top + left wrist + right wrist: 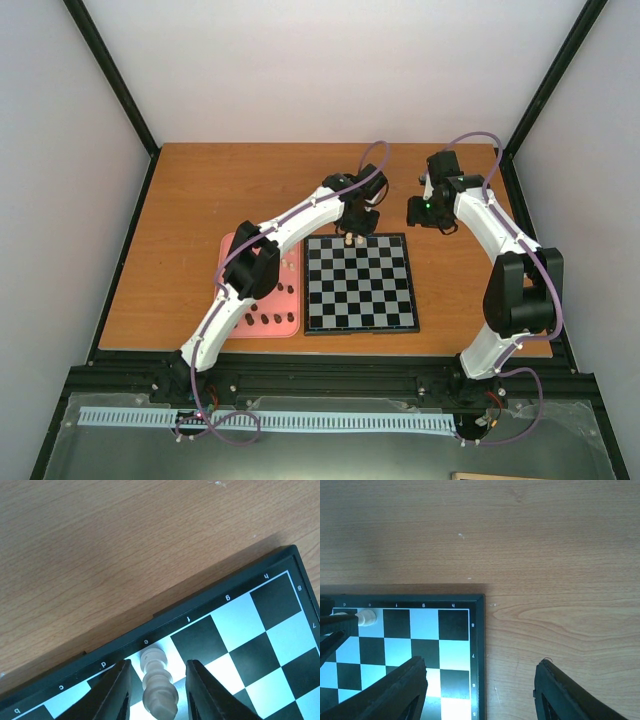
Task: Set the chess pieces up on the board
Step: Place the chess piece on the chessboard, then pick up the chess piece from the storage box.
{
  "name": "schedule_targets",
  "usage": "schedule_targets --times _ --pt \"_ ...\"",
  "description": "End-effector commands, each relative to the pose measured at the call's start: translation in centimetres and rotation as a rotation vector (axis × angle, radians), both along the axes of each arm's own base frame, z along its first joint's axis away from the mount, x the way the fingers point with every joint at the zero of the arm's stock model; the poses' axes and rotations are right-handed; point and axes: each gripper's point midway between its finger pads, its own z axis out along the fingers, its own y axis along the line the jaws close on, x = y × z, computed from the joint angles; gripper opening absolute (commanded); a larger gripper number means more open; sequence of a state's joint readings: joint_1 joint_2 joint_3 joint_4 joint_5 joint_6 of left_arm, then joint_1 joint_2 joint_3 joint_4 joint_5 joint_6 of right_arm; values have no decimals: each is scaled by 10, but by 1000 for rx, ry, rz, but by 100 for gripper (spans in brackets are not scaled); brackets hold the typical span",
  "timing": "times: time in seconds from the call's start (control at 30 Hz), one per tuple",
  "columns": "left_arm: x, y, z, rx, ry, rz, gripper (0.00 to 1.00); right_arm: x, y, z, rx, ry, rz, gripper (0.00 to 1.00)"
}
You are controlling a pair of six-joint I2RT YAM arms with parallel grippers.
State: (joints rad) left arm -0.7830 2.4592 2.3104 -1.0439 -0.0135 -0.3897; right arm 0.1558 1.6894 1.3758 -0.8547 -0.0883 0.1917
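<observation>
The black and light grey board (372, 292) lies at the table's middle. A cream chess piece (159, 685) stands upright on the far-row light square marked e. My left gripper (157, 666) straddles it, open, with a gap showing between each finger (112, 695) and the piece. The same piece (366, 617) shows at the left of the right wrist view, on the board (425, 645). My right gripper (480, 667) hangs open and empty over the board's far right corner and the bare wood beside it. In the top view the left gripper (354, 234) is at the board's far edge and the right gripper (424, 212) is further right.
A pink tray (296, 303) lies left of the board, with dark brown pieces (268, 320) along its near side and a few pale ones (286, 263) near its right edge. The left arm (250, 275) crosses over the tray. Black frame rails border the wooden table.
</observation>
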Motion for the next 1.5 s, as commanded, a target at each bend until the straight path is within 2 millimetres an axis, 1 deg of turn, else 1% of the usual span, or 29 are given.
schedule_targets --times 0.0,0.13,0.3,0.4,0.53,0.6,0.63,0.7,0.73,0.8,0.83,0.93,1.03,1.07,1.1,1.17,1.23,1.4,1.47 --pt "-2 -8 21 -33 -26 -30 34 10 0 4 8 -21 -5 59" --pt "-1 -8 25 -38 -35 -35 40 11 0 5 6 -24 -5 59" --pt "0 -7 34 -35 -56 -40 55 12 -1 7 4 -28 -7 59" --pt "2 -5 45 -35 -83 -44 63 13 -1 9 4 -34 -8 59" --pt "6 -5 66 -50 -128 -42 75 15 -1 12 5 -38 -9 59" --pt "9 -1 82 -59 -159 -24 76 15 -1 13 5 -39 -11 59" --pt "10 2 91 -60 -178 -12 76 15 -1 14 6 -42 -11 59" --pt "12 11 110 -54 -221 19 84 16 -1 16 7 -46 -13 59" --pt "14 17 119 -47 -242 35 86 16 -1 16 9 -48 -16 59" --pt "18 36 138 -23 -291 80 89 16 0 16 15 -47 -16 59" --pt "20 47 145 -12 -303 109 93 16 1 15 19 -45 -16 59" --pt "25 86 162 -23 -317 194 94 16 2 11 22 -37 -16 59" --pt "30 133 169 -31 -317 294 95 16 3 9 18 -31 -12 59" --pt "30 149 168 -15 -321 322 95 17 4 9 12 -32 -9 59" --pt "29 164 173 -5 -334 344 99 18 5 10 3 -34 -4 59" --pt "27 189 169 38 -332 379 100 19 8 12 -10 -35 7 60" --pt "24 210 159 75 -314 415 100 20 13 13 -12 -32 15 60" --pt "18 251 133 103 -237 531 100 25 27 19 -36 -38 55 60" --pt "16 271 121 105 -200 599 99 29 31 25 -45 -44 72 60"
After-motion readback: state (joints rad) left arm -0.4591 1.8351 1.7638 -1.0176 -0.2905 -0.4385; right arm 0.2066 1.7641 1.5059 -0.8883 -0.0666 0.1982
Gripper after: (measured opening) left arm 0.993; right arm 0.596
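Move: The white piece I have just set on the board's far row stands between my part-open left fingers, its middle about 1 cm below the hand point. A second white piece stands some 3 cm to its left, and the board's middle lies about 12 cm back of it. The tray's white pieces, where my left hand heads, are about 25 cm left and 3 cm back. From my right hand, the just-set piece lies about 16 cm left, nearly level, 8 cm lower. I keep my left hand still while its fingers spread from about a third open to fully open around the standing piece. Then I lift it nearly straight up clear of the piece and sweep some 24 cm left to above the tray's far edge, peaking about 17 cm up and sinking again at the end, turning some 30 degrees counter-clockwise. My open right hand eases about 3 cm forward and left. ##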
